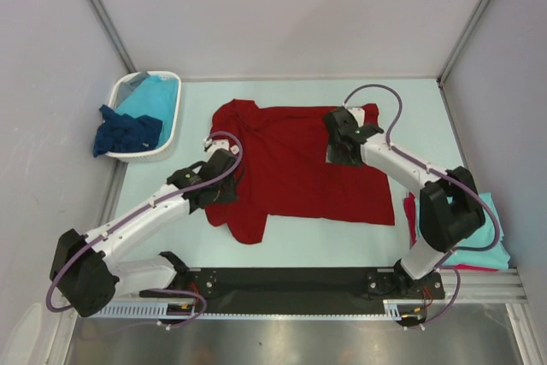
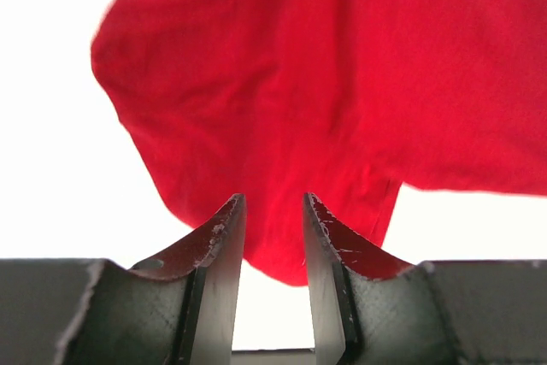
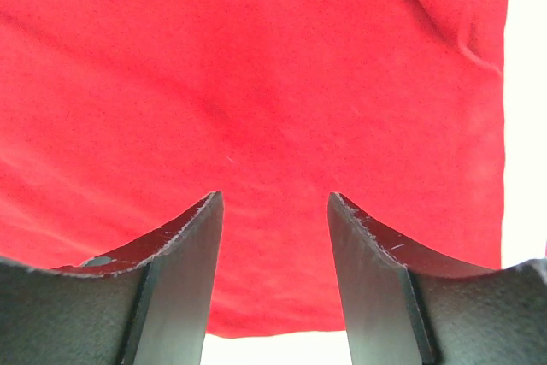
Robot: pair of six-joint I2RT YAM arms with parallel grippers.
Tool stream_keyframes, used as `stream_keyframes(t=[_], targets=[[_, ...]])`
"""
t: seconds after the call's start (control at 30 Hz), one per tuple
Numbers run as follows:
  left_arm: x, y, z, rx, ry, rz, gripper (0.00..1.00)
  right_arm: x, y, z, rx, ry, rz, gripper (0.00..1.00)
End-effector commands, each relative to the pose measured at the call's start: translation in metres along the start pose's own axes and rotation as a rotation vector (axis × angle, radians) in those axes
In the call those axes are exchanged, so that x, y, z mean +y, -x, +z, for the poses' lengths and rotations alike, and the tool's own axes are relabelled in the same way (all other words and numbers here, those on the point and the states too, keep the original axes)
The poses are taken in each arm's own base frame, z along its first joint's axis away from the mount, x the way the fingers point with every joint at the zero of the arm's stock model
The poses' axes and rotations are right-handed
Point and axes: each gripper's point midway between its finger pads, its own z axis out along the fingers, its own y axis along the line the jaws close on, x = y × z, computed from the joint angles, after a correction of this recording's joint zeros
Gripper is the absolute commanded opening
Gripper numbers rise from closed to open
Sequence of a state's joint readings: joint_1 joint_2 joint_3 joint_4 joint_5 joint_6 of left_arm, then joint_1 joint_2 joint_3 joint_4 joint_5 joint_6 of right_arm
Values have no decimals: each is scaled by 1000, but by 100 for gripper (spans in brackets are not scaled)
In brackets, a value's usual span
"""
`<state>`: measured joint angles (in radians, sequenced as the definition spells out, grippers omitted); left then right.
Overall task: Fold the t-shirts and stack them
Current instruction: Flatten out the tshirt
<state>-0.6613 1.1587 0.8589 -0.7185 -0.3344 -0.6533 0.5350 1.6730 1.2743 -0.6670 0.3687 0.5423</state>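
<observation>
A dark red t-shirt [image 1: 295, 173] lies spread flat on the pale table, with a sleeve bunched at its near left corner. My left gripper [image 1: 229, 177] hovers at the shirt's left edge. It is open, with the rounded cloth edge [image 2: 282, 237] showing beyond its fingertips and nothing between them [image 2: 273, 204]. My right gripper [image 1: 338, 144] is over the shirt's far right part, near the bottom hem. It is open above smooth red cloth [image 3: 256, 83], with its jaws wide apart [image 3: 275, 198] and holding nothing.
A white plastic basket [image 1: 175, 108] stands at the far left with a turquoise t-shirt [image 1: 155, 96] inside and a dark navy one [image 1: 128, 132] hanging over its rim. By the right arm's base lies a folded turquoise shirt [image 1: 491, 232] on a red one [image 1: 412, 211]. Grey walls enclose the table.
</observation>
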Motion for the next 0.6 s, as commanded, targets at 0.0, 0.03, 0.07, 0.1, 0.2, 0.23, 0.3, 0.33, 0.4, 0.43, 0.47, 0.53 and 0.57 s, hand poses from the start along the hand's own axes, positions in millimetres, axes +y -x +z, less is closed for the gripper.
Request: stream_keyframes(t=[0.0,0.03,0.07,0.1,0.2,0.23,0.3,0.33,0.4,0.43,0.47,0.53,0.57], targets=[[-6,-21,-8,20,-9,21,38,-23,-21,-6,2,-49,39,58],[-9,-23,-9,24,-13,24,38,-24,-24,-10,5,-37,47,58],[-10,-27,-8,34,-10,21,38,-26,-29,-11,13,-38,52,57],[-10,-34,-5,59,5,35,38,-28,-34,-11,20,-42,67,58],[-8,-49,0,121,35,34,37,-37,-49,-16,35,-34,95,57],[-8,-53,1,134,34,31,37,-42,-58,-16,47,-45,90,57],[-8,-59,2,145,30,15,38,-46,-61,-21,44,-45,96,58],[-9,-62,3,148,26,12,38,-49,-64,-21,48,-48,94,58],[-8,-70,6,166,25,9,38,-55,-72,-24,59,-55,90,58],[-7,-76,8,179,31,9,38,-56,-75,-25,60,-57,91,58],[-7,-79,9,187,32,9,38,-59,-80,-26,72,-63,87,58],[-9,-86,9,200,33,14,38,-61,-83,-31,70,-52,99,58],[-10,-87,8,203,30,13,38,-62,-90,-32,82,-54,90,58]])
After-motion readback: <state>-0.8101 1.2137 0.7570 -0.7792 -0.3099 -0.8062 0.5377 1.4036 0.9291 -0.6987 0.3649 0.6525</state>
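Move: The left hand hovers over the near sleeve of the red t-shirt. The sleeve's end lies about 8 cm back, 4 cm to the right and 9 cm below, with the notch between sleeve and body some 10 cm right and 3 cm back. From the right hand, the shirt's near right corner is about 16 cm back, 14 cm right and 8 cm down; the folded stack lies roughly 30 cm right and 19 cm back. Back and down together, the left hand comes about 5 cm each way towards the end of the near sleeve, its fingers tipping some 10 degrees steeper. The right hand meanwhile travels back about 9 cm and right about 4 over the shirt body towards the near right corner, sinking about 3 cm and then levelling off. Both grippers stay part open. ##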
